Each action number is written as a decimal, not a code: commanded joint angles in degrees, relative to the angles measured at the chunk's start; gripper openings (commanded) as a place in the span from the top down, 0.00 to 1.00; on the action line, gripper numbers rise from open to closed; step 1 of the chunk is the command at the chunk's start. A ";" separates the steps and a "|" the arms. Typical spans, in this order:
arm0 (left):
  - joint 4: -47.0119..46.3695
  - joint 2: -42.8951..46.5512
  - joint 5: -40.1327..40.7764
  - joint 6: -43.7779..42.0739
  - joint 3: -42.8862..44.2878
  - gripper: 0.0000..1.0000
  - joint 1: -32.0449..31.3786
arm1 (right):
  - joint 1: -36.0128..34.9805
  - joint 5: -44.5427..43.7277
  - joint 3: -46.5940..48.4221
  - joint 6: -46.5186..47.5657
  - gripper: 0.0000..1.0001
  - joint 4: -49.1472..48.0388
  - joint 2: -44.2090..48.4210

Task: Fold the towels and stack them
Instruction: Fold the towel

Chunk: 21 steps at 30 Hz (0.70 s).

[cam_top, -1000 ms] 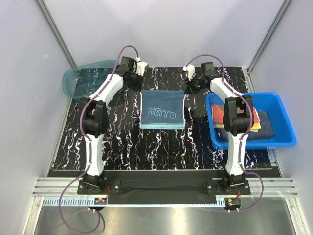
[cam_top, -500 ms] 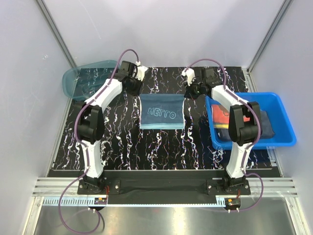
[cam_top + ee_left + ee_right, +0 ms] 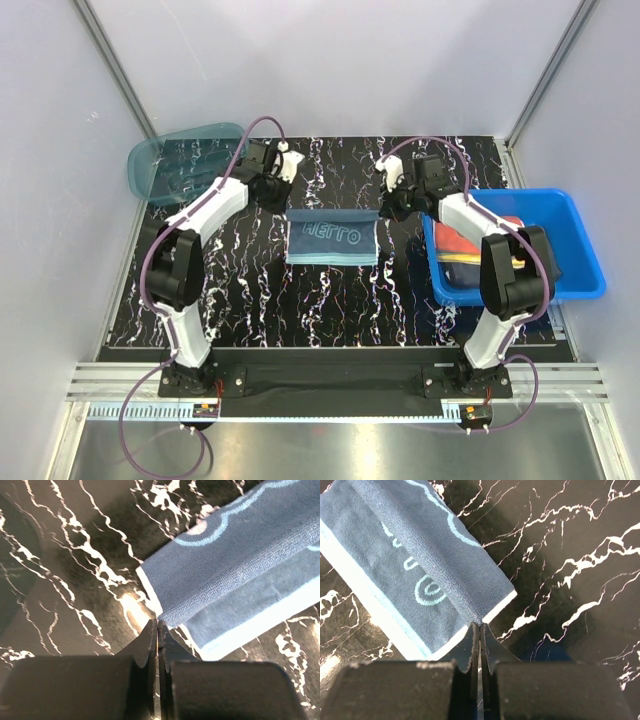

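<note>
A teal towel (image 3: 332, 236) with light lettering lies mid-table, its far edge lifted and doubled over toward the near side. My left gripper (image 3: 286, 204) is shut on the towel's far left corner. In the left wrist view the closed tips of that gripper (image 3: 158, 623) pinch the fold of the cloth (image 3: 240, 565). My right gripper (image 3: 384, 210) is shut on the far right corner. In the right wrist view its tips (image 3: 480, 625) bite the towel's edge (image 3: 420, 560). More towels, orange-red (image 3: 452, 240) and dark grey-blue (image 3: 556, 266), lie in the bin, partly hidden by the right arm.
A rigid blue bin (image 3: 585, 272) stands at the right edge of the black marbled table (image 3: 260, 290). A teal see-through tub (image 3: 175, 165) sits at the far left corner. Grey walls close in the back and both sides.
Both grippers have drawn the towel's far edge toward the near side. The towel now looks much shorter front to back, with the lettering nearer its far fold.
</note>
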<state>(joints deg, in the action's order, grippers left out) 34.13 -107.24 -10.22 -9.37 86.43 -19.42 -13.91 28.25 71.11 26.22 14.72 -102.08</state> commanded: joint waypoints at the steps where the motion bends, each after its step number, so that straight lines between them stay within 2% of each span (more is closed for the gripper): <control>1: -1.52 5.72 2.22 0.75 -1.00 1.00 0.00 | -0.41 -2.76 -1.67 -1.52 1.00 -1.89 3.38; 8: -1.35 10.11 1.26 2.51 -5.65 1.00 -0.18 | -2.43 -3.38 -5.01 -4.15 1.00 -1.97 5.84; 16: -0.64 10.65 -1.82 4.09 -10.66 1.00 -1.32 | -3.66 -4.52 -8.88 -5.39 1.00 -1.36 8.30; 21: 0.06 11.35 -0.85 4.62 -12.95 1.00 -3.17 | -3.93 -4.78 -10.38 -5.91 1.00 -1.80 8.39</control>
<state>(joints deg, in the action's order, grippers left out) 34.76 -98.70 -11.14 -5.52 73.87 -21.78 -17.37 25.50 61.34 20.95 14.17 -95.85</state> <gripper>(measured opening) 0.008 0.011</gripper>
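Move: The towel's near left corner, where the doubled edge my left hand holds is going, lies about 10 cm back from that hand, sideways level with it, and some 6 cm lower. For my right hand the near right corner is roughly 9 cm back and 6 cm down. The empty green basket stands about 18 cm ahead of my left hand and 26 cm to its left. The blue box's middle is some 37 cm right of my right hand and 5 cm back. Both my hands keep the towel's far edge pinched by its corners and draw it back over the lower layer towards the near hem, the left about 6.5 cm, the right about 5 cm. My left hand first rises some 2 cm, then dips about 4 cm while its fingers tip slightly steeper; my right sinks about 2 cm overall. ##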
